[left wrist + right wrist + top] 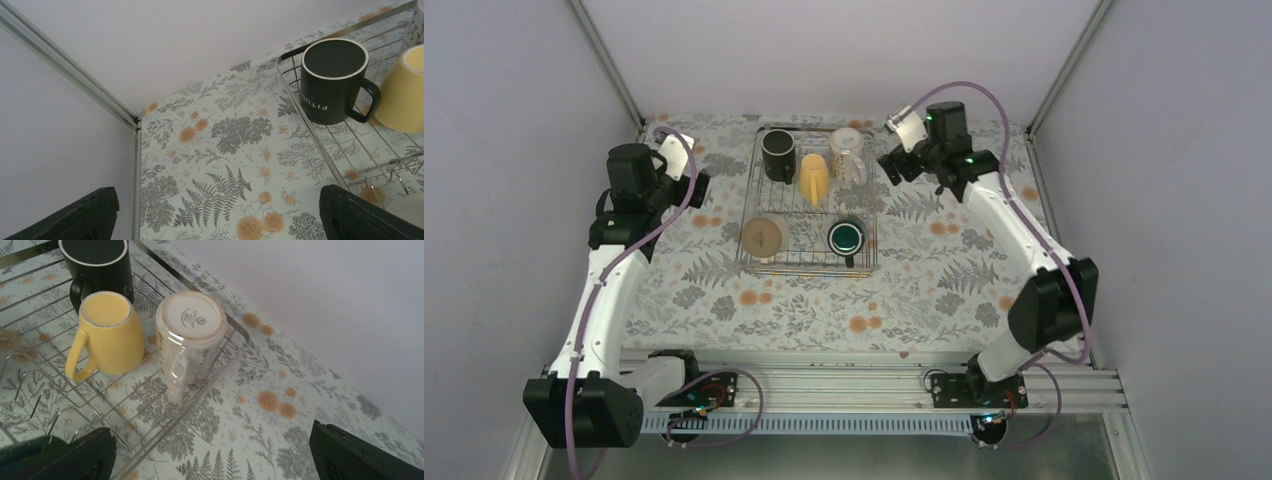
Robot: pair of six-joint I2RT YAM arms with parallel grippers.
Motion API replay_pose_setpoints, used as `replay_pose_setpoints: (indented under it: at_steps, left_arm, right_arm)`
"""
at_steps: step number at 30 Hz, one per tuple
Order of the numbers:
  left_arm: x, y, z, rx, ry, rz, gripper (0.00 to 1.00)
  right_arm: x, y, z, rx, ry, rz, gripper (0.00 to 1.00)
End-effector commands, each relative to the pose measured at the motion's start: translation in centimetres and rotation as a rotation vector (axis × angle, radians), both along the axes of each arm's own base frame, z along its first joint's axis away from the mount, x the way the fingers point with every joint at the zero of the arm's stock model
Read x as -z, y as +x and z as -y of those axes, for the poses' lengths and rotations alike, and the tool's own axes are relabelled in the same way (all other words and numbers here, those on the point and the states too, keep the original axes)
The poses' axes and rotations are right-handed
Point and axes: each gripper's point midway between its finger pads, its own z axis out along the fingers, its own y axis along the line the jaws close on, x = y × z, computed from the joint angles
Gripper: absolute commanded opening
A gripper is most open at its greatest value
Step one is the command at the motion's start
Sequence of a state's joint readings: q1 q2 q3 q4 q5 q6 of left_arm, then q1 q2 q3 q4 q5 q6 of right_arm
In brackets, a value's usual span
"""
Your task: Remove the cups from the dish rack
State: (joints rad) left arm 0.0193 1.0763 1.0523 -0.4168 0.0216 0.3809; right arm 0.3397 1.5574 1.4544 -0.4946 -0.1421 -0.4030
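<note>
The silver wire dish rack (pixel 746 232) stands at the back middle of the table and holds all five cups. The black cup (pixel 778 155) is upright at its back left. The yellow cup (pixel 814 178) and the pearly white cup (pixel 848 152) stand upside down. The cream cup (pixel 764 236) is at front left and the dark green cup (pixel 846 237) at front right. My left gripper (pixel 694 180) is open and empty, left of the rack, with the black cup (pixel 330 85) ahead of it. My right gripper (pixel 892 163) is open and empty, right of the rack, near the pearly white cup (pixel 187 335) and yellow cup (pixel 107 335).
A floral cloth (pixel 804 310) covers the table. Pale walls with metal corner posts (pixel 65 65) close in the left, back and right. An aluminium rail (pixel 844 385) with the arm bases runs along the near edge.
</note>
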Motion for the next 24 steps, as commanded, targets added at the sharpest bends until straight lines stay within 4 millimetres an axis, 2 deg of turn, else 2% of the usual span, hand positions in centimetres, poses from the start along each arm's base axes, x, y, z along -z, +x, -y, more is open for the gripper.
replay_pose_setpoints:
  at_steps: [1, 2, 6, 16, 20, 24]
  left_arm:
    - [-0.5, -0.4, 0.5, 0.036, 0.012, -0.021, 1.00]
    - [-0.4, -0.4, 0.5, 0.042, 0.016, -0.031, 1.00]
    - [0.6, -0.5, 0.6, 0.047, 0.023, -0.070, 1.00]
    - [1.9, -0.6, 0.2, 0.028, 0.031, -0.110, 1.00]
    - [2.7, -0.8, -0.1, 0.018, 0.046, -0.126, 1.00]
    - [3.6, -1.2, -0.4, 0.008, 0.067, -0.140, 1.00]
  right_arm:
    - [2.8, 1.8, -2.7, -0.024, -0.058, -0.067, 1.00]
    - [4.3, 2.3, -3.4, -0.030, -0.078, -0.095, 1.00]
    - [6.4, 4.4, -5.0, -0.030, -0.123, -0.116, 1.00]
    - [10.1, 9.8, -6.9, 0.023, -0.192, -0.149, 0.98]
    - [11.8, 11.4, -7.2, 0.061, -0.217, -0.173, 0.98]
    - [12.8, 11.8, -8.0, 0.060, -0.204, -0.191, 0.98]
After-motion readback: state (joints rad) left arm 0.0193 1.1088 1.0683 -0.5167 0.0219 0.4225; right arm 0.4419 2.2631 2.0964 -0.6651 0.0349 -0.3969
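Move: Ahead and to the left of the right hand stands the upturned white mug, about 16 cm farther out, 9 cm left and 18 cm lower. The yellow mug stands some 8 cm left of it and 6 cm nearer; the black mug about 16 cm to its left, level with it. The dark green mug lies roughly 21 cm nearer than the white one, straight back. From the left hand the white mug is about 23 cm ahead and 31 cm right, well below. Swooping down and forward towards the upturned white mug, the right hand drops about 12 cm and reaches about 12 cm out while swinging some 7 cm left; most of the drop comes early, then it runs mainly forward. Its wrist tips down about 10 degrees and rolls left side down, fingers wide open, with no touch seen. The left hand, empty and open, sinks a couple of centimetres, tipping down slightly. ##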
